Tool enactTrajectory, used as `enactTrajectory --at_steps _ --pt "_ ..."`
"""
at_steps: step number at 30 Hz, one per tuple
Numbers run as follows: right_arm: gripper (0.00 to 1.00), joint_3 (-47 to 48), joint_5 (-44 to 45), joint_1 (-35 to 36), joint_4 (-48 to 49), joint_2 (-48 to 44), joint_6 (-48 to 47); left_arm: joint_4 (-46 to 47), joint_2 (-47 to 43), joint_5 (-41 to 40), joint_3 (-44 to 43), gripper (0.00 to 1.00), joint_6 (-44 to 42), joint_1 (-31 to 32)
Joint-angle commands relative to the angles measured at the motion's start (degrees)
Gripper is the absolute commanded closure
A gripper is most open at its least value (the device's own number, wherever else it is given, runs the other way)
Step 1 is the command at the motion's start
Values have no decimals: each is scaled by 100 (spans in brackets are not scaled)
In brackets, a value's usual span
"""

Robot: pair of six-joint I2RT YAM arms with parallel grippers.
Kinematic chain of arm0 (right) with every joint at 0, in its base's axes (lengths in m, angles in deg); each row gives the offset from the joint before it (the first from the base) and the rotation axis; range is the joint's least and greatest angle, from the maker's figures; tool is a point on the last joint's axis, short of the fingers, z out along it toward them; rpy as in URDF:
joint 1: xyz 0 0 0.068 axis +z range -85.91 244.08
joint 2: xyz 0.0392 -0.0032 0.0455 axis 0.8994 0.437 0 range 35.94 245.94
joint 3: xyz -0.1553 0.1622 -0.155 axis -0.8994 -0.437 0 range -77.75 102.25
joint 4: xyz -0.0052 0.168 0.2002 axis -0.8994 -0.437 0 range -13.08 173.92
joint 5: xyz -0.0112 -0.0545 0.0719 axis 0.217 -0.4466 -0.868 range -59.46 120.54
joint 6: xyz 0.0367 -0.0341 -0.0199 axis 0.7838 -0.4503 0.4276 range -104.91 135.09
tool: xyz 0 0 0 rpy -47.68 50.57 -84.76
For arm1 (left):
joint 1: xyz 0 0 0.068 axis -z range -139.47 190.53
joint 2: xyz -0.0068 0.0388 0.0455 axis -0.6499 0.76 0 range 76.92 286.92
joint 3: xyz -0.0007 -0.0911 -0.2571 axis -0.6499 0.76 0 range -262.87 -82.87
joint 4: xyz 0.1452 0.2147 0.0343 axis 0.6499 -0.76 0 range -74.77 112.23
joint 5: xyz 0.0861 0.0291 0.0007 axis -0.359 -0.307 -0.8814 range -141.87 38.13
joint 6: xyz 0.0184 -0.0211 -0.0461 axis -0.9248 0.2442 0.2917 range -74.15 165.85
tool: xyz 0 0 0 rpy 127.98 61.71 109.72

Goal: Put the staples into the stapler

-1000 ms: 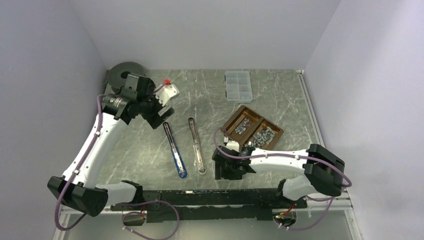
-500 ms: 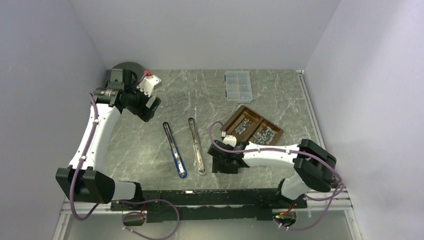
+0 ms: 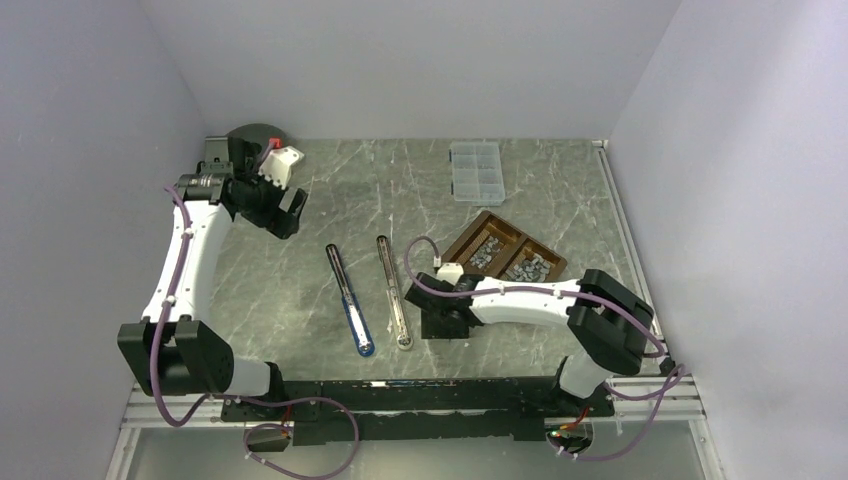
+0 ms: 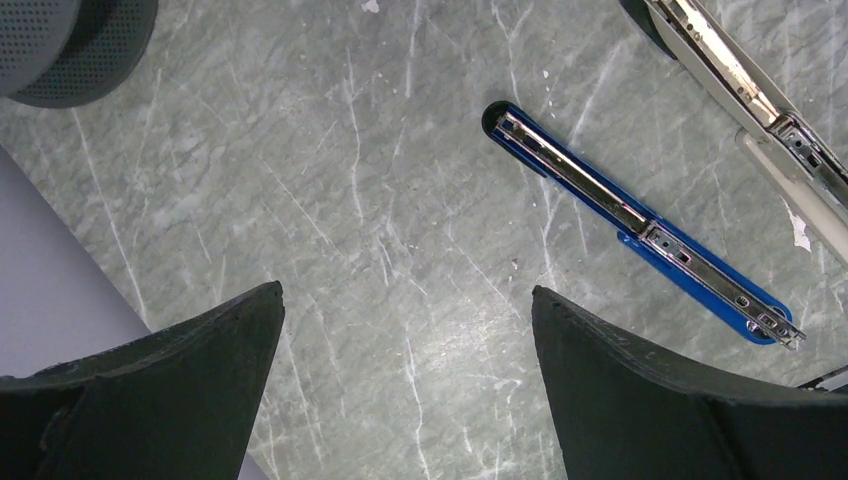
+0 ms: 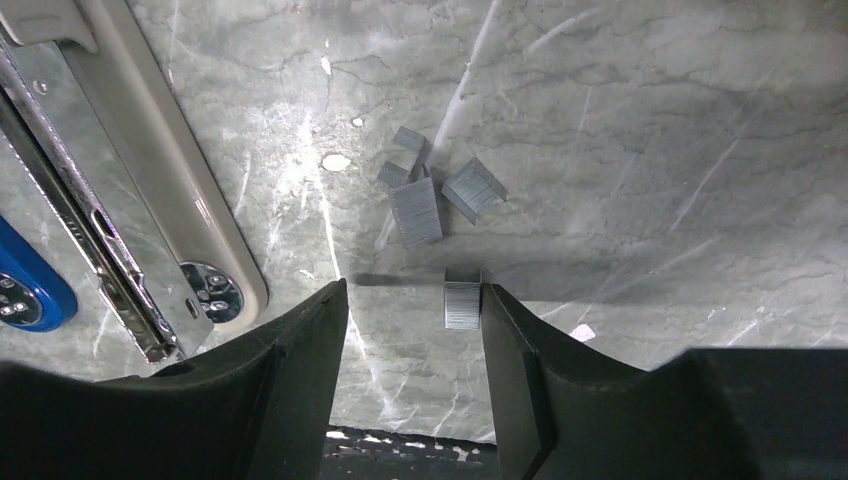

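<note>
Two staplers lie opened flat: a blue stapler and a beige stapler. Several loose staples lie on the marble just right of the beige one. My right gripper hangs low over them, open, its jaws a narrow gap apart. One staple strip stands against the inner face of its right finger, and the left finger is clear of it. More staples fill the brown tray. My left gripper is wide open over bare table at the far left.
A clear compartment box sits at the back, beyond the tray. A black round object stands in the far left corner beside the left arm. The table's near edge shows just below the right fingers.
The left arm has swung back and left toward the far corner, still open. The right gripper has slid slightly toward the back of the table and its jaws have narrowed.
</note>
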Motion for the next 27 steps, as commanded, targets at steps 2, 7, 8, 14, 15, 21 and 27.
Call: enactTrajectory --at_steps 2,7,8,14,15,21,27 --pt "46 367 309 -10 -366 112 -271 196 -79 289 152 1 25 -59" --pt "47 400 422 -19 -567 135 -412 225 -130 351 201 1 31 -90" --pt "47 404 445 -19 -596 137 -436 233 -133 358 202 1 29 -98" --pt "52 493 428 -19 -535 174 -517 259 -149 316 208 1 15 -114" --pt "53 508 435 -11 -521 202 -539 264 -150 315 211 1 14 -120" --pt "58 545 406 -14 -442 353 -690 263 -150 324 232 0 1 -154" --pt "67 583 422 -12 -509 374 -727 268 -124 318 216 1 18 -169"
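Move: The small staple block lies almost between the right fingers, about 1 cm below the hand point and 2 cm to its right. Some 4 cm ahead and 1 cm right are the loose staple pieces; the silver stapler's middle is roughly 9 cm ahead and 10 cm left, the brown tray about 15 cm ahead and 12 cm right. From the left hand the block lies some 19 cm back, 36 cm right and 21 cm below. Right fingers narrow around the staple block without pinching it, the hand easing 1 cm left, tilting about 10 degrees. ##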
